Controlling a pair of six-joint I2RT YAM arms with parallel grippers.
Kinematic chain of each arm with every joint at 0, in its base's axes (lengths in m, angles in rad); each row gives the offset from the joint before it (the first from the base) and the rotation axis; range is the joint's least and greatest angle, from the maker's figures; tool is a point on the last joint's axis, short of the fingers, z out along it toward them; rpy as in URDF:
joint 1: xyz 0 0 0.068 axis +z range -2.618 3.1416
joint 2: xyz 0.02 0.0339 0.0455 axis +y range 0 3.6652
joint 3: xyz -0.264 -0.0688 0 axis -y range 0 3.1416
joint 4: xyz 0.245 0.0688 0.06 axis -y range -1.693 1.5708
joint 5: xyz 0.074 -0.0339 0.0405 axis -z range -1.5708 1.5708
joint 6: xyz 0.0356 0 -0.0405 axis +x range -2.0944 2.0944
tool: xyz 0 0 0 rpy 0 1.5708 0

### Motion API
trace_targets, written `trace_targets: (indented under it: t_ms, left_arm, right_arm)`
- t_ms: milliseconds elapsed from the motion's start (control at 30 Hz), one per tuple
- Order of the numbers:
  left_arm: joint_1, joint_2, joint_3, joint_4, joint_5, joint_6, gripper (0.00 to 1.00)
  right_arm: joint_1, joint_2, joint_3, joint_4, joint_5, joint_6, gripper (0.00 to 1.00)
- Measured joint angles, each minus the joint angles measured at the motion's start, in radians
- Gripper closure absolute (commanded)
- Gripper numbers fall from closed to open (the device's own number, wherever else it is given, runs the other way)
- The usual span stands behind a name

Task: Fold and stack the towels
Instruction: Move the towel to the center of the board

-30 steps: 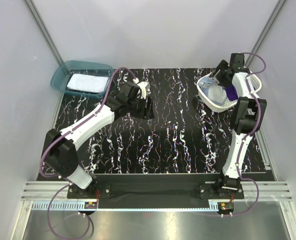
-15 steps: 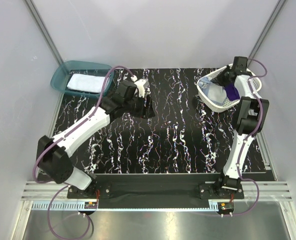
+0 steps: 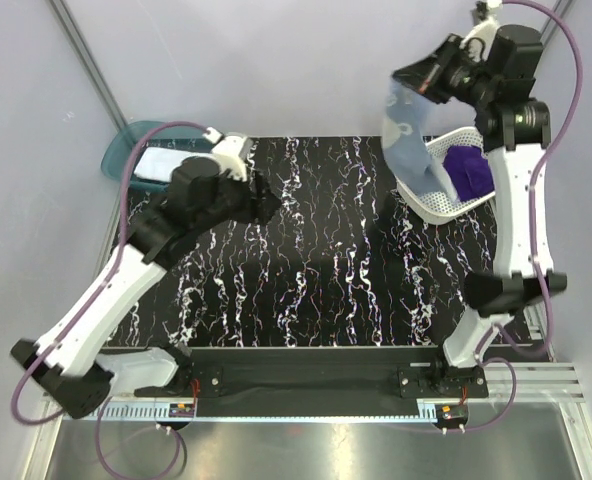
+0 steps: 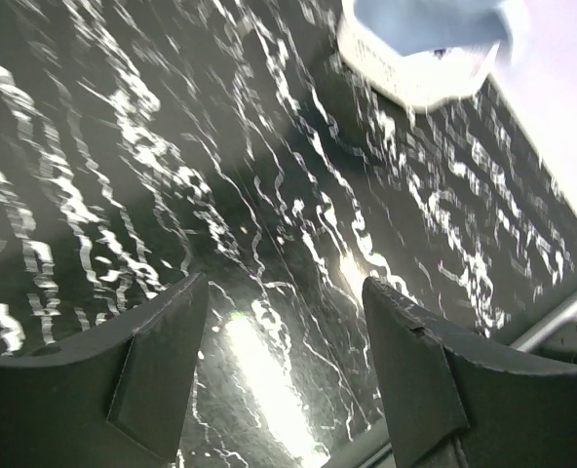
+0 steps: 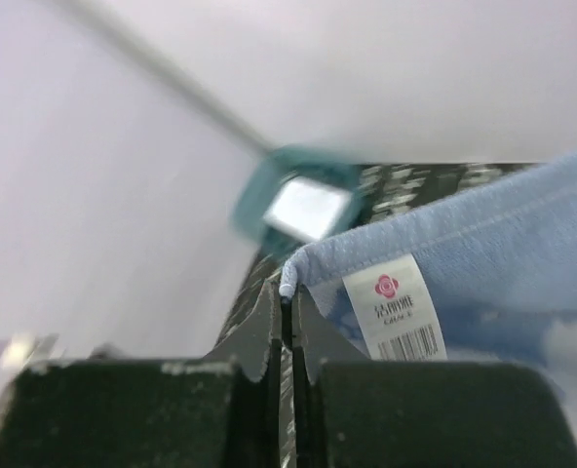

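Observation:
My right gripper (image 3: 408, 80) is shut on a corner of the light blue towel (image 3: 412, 140), held high so the cloth hangs down over the basket's left side. In the right wrist view the fingers (image 5: 269, 322) pinch the hemmed corner of the light blue towel (image 5: 483, 253), next to its label. The purple towel (image 3: 468, 166) lies in the white mesh basket (image 3: 431, 206). The white towel (image 3: 162, 163) lies flat in the teal bin (image 3: 114, 157). My left gripper (image 3: 267, 202) hovers open over the table's back left, nothing between its fingers (image 4: 162, 361).
The black marbled table (image 3: 316, 290) spans the middle. The basket (image 4: 415, 83) shows at the top of the left wrist view. White walls and metal frame posts close in the back and sides. The teal bin (image 5: 259, 200) shows small in the right wrist view.
My right gripper closed on the light blue towel in the basket and lifted it high above the basket. My left arm rose and drew back to the left, still open.

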Motion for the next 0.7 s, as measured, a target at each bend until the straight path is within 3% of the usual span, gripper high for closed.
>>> trace_targets:
  t_ms: [167,267,467,600,700]
  left_arm:
    - [0.006,-0.136,-0.006,-0.042,-0.082,-0.003,0.29]
    - [0.013,-0.199,-0.044,-0.061,-0.11,-0.014,0.28]
    - [0.035,-0.274,-0.164,-0.103,-0.139,-0.048,0.27]
    - [0.05,-0.243,-0.242,-0.104,-0.137,-0.06,0.26]
    - [0.052,-0.175,-0.283,-0.089,-0.128,-0.069,0.27]
  right_arm:
    - [0.203,-0.228,-0.072,0.012,-0.07,0.03,1.0]
    - [0.274,-0.404,-0.29,0.085,-0.095,0.076,1.0]
    - [0.395,-0.68,-0.951,0.229,-0.079,0.106,1.0]
    - [0.436,-0.661,-1.384,0.264,-0.021,0.119,1.0]
    - [0.458,-0.627,-1.592,0.239,0.032,0.131,0.99]
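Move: The right gripper holds the light-blue towel up high. The near-middle patch of board it is going to lies about 25 cm back, 19 cm to the left and some 43 cm below. The white basket is roughly 15 cm ahead, 19 cm to the right and 38 cm down, with the purple towel inside it about 5 cm farther right. From the empty left gripper the patch is about 7 cm back, 12 cm right and 29 cm below. Keep the right fingers shut on the towel's edge and swing it fast back and left, away from the basket, rising briefly before plunging to finish some 35 cm lower over the near middle of the board, fingers tipping well down. Clear the empty left gripper to the left, up slightly and then down about 8 cm net. ##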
